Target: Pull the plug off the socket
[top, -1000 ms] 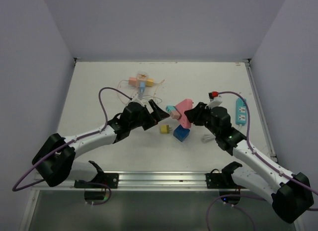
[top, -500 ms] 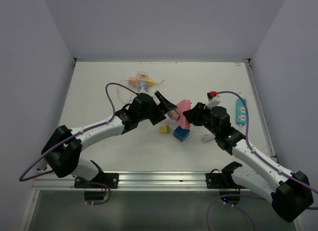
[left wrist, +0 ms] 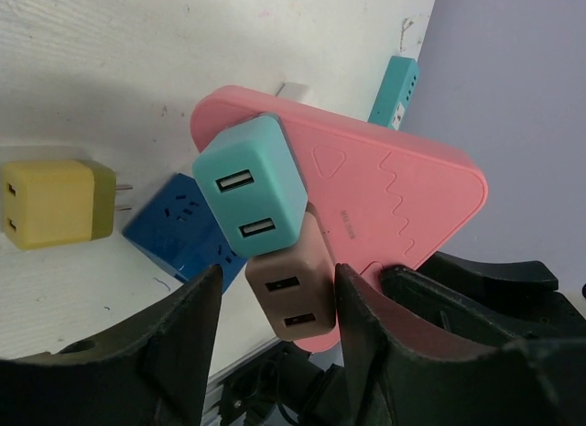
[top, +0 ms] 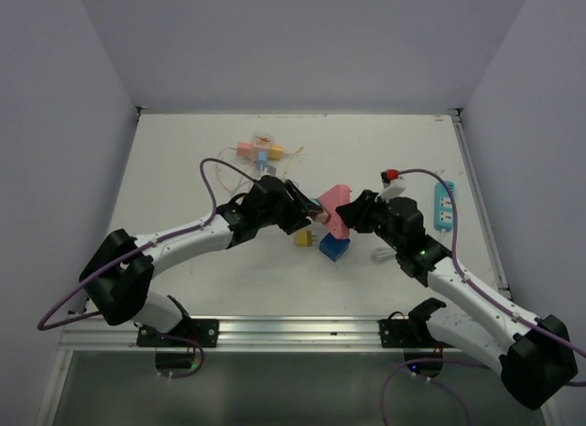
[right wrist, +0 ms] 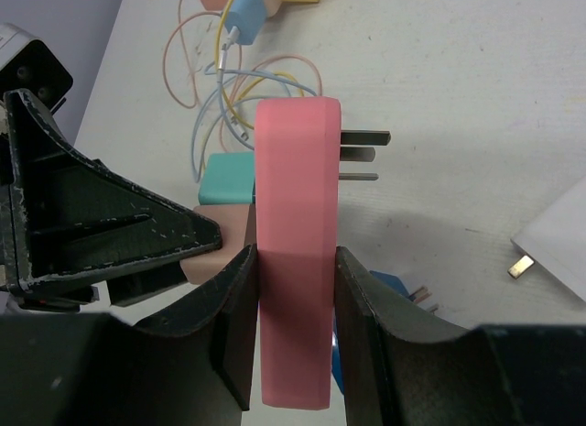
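My right gripper point(right wrist: 293, 289) is shut on a pink triangular socket point(right wrist: 293, 252) and holds it on edge above the table, prongs pointing away. A teal plug point(left wrist: 249, 183) and a brown plug point(left wrist: 293, 289) sit in its face. My left gripper point(left wrist: 277, 289) is open and straddles the brown plug. One finger lies against the plug's side, the other stands a little off it. In the top view the two grippers meet at the table's middle, the left one point(top: 302, 211) beside the socket point(top: 339, 206) and the right one point(top: 354, 213).
A yellow plug point(top: 302, 237) and a blue cube socket point(top: 334, 247) lie just below the held socket. A white adapter point(top: 385, 255) is near the right arm. A teal power strip point(top: 443, 206) lies at the right edge. Small adapters with tangled wires point(top: 259, 152) sit at the back.
My left gripper has moved right to the pink socket and its jaws have narrowed around the brown plug. The right gripper has kept the socket still.
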Motion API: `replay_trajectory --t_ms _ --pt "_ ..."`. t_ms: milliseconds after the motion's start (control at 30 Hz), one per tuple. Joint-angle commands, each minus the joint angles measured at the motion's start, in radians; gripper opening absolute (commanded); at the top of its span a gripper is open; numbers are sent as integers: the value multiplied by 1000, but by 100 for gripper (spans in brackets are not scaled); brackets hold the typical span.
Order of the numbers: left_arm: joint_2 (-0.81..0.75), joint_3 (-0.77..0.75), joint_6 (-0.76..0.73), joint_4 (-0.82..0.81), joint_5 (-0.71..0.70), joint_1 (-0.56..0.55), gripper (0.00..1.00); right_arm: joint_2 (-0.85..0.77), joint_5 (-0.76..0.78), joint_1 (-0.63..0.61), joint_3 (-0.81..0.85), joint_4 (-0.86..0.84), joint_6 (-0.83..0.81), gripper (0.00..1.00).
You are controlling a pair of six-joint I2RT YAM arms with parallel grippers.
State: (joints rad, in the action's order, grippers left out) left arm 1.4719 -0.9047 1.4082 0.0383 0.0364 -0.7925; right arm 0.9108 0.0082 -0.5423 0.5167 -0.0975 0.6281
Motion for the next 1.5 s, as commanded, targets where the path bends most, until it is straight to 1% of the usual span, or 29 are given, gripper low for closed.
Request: replay_trajectory --t_ms 0,33,67,133,167,333,367,433,467,500,533,600,633,667,800,833,1033,1133,1333,1467 --pt "10 -43 14 -3 -9 -7 55 -4 -4 -2 11 -120 15 0" --pt "10 -46 14 -3 -7 -8 52 -3 -5 -1 9 -122 16 0" --pt "10 -45 15 -5 -7 -7 47 -3 -4 -1 8 -126 19 0" --pt "11 -45 18 -6 -7 -10 43 -4 -26 -1 6 -128 19 0" --pt "10 -43 21 -8 -7 -8 38 -3 -28 -1 5 -131 21 0" --pt "5 -34 41 -15 -4 -8 26 -1 -43 -1 -6 -143 21 0" --pt "1 -34 44 -17 -4 -10 22 -1 -47 -1 -10 -151 21 0" --pt "-4 -26 49 -21 -4 -8 15 7 -62 -1 -15 -156 18 0" --pt "-8 -23 54 -21 -1 -8 10 10 -68 -1 -14 -159 19 0" --pt "-12 -19 55 -21 -3 -10 7 17 -73 -1 -17 -162 19 3" --pt "-16 -17 55 -58 -3 -8 0 23 -89 -2 -20 -166 19 10" --pt "-21 -14 54 -64 -1 -10 0 31 -99 -1 -23 -177 19 15" --pt "-25 -16 51 -67 0 -8 0 40 -106 -1 -26 -182 24 21" --pt "-27 -14 48 -75 3 -8 0 46 -109 1 -26 -191 25 24" --pt "-39 -2 48 -101 10 -10 0 69 -125 -1 -29 -211 30 32" --pt "-44 0 48 -106 11 -10 0 79 -125 -1 -29 -214 33 36" --pt "-61 15 54 -132 14 -8 0 92 -132 -1 -34 -225 38 48" --pt "-67 20 55 -144 17 -10 0 99 -132 -1 -34 -225 38 52" --pt "-74 30 67 -179 34 -10 0 123 -134 -2 -32 -228 38 58" --pt "-82 32 64 -183 34 -8 0 134 -132 -1 -34 -238 45 58"
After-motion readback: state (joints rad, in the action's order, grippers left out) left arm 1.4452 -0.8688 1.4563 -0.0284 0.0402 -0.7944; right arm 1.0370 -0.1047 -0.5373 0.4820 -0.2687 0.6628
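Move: The beige plug, still seated in the pink board, sits between the left hand's open fingers, about 1 cm ahead, 1 cm right and 1 cm below. The teal plug is some 3 cm ahead and 1 cm left; the board's middle is level, 4 cm right. On the table 12-13 cm below lie the blue cube, 5 cm back and 5 cm right, and the yellow plug, 2 cm back and 2 cm left. From the right hand, which grips the board, the beige plug lies 6 cm left and 3 cm below. The beige plug is pinched from both sides as the left fingers close quickly and keep their hold, that hand staying nearly in place and rising about 1 cm at the end. The right hand first keeps gripping the pink board, easing left and slightly down, then opens well over halfway and slides on along the board towards the plugs, about 2.5 cm left and 1.5 cm down in all, its fingers still straddling the board. ##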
